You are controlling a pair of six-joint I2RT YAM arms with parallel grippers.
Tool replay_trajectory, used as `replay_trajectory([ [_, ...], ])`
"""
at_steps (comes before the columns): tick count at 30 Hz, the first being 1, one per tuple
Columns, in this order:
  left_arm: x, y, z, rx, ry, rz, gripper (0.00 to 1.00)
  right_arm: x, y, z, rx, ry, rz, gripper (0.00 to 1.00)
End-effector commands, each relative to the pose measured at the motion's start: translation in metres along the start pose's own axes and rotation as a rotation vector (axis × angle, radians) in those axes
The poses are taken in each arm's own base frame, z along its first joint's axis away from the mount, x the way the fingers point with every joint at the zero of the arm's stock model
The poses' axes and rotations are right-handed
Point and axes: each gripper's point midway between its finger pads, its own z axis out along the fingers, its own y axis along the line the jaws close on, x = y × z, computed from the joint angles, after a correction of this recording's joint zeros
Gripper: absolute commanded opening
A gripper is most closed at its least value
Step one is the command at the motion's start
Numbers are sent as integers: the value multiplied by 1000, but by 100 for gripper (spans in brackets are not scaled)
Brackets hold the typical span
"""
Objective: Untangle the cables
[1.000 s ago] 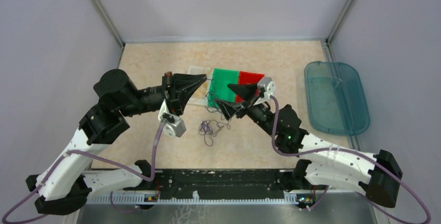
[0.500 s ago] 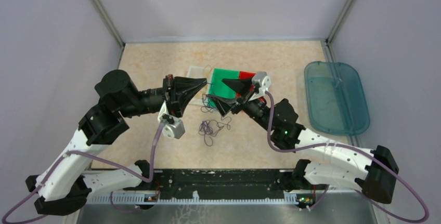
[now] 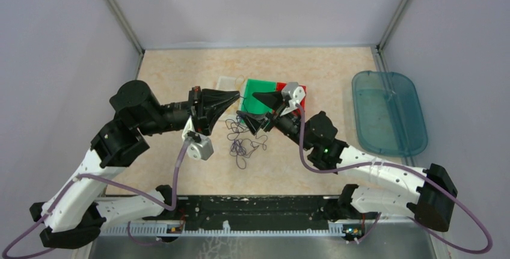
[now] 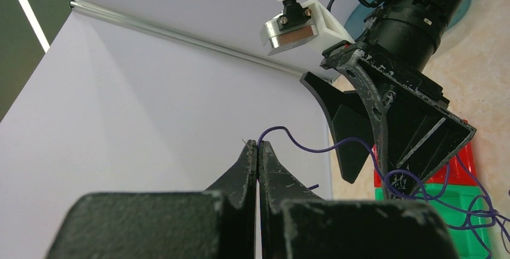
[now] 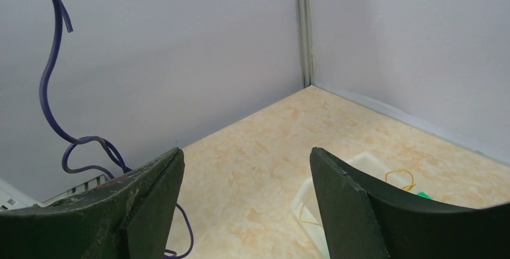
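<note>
A thin dark purple cable [image 3: 240, 143] lies in a loose tangle on the table between the arms. One strand of the cable [image 4: 313, 149] rises to my left gripper [image 4: 258, 145], which is shut on its end and held in the air. In the top view the left gripper [image 3: 239, 95] points right at my right gripper [image 3: 249, 107], a short gap apart. The right gripper [image 5: 246, 157] is open with nothing between its fingers; the purple cable [image 5: 45, 85] hangs just left of it. A yellow cable [image 5: 400, 178] lies in a white tray [image 5: 361, 163].
A green tray [image 3: 260, 89] and a red tray [image 3: 299, 87] lie side by side under the right gripper, next to the white tray [image 3: 227, 83]. A teal bin [image 3: 390, 112] stands at the right edge. Enclosure walls close in the back and sides.
My right gripper has moved left, closer to the left gripper's tip, staying open. The hanging purple strand has shifted left with it. The left arm has held still.
</note>
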Motion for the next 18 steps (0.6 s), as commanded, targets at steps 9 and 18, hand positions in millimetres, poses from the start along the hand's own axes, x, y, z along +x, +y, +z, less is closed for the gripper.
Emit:
replay_trajectory([
  [9, -4, 4, -2, -3, -10, 27, 0, -30, -4, -35, 41, -79, 50, 77],
  [18, -1, 3, 2, 3, -6, 23, 0, -32, 5, -51, -15, -91, 55, 77],
])
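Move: The right hand, open and empty, has the hanging tangle of the blue cable about 8 cm below it, some 4 cm back and 3 cm left; the table pile is roughly 35 cm down, 2 cm back and 1 cm left. At that same depth the green tray is about 13 cm ahead and 3 cm right, the red tray 12 cm ahead and 13 cm right. From the left hand, which grips the cable's upper end, the tangle hangs some 20 cm below, 1 cm ahead and 2 cm left. After a brief pause the right hand draws off to its right by about 5 cm, easing back some 2 cm as well, so that it backs away from the place under the left fingertips where the cable is held; its fingers stay wide open and close on nothing, and the wrist rolls only about 5 degrees. The left hand stays in place high up, still pinching the blue cable and letting the tangle hang. ##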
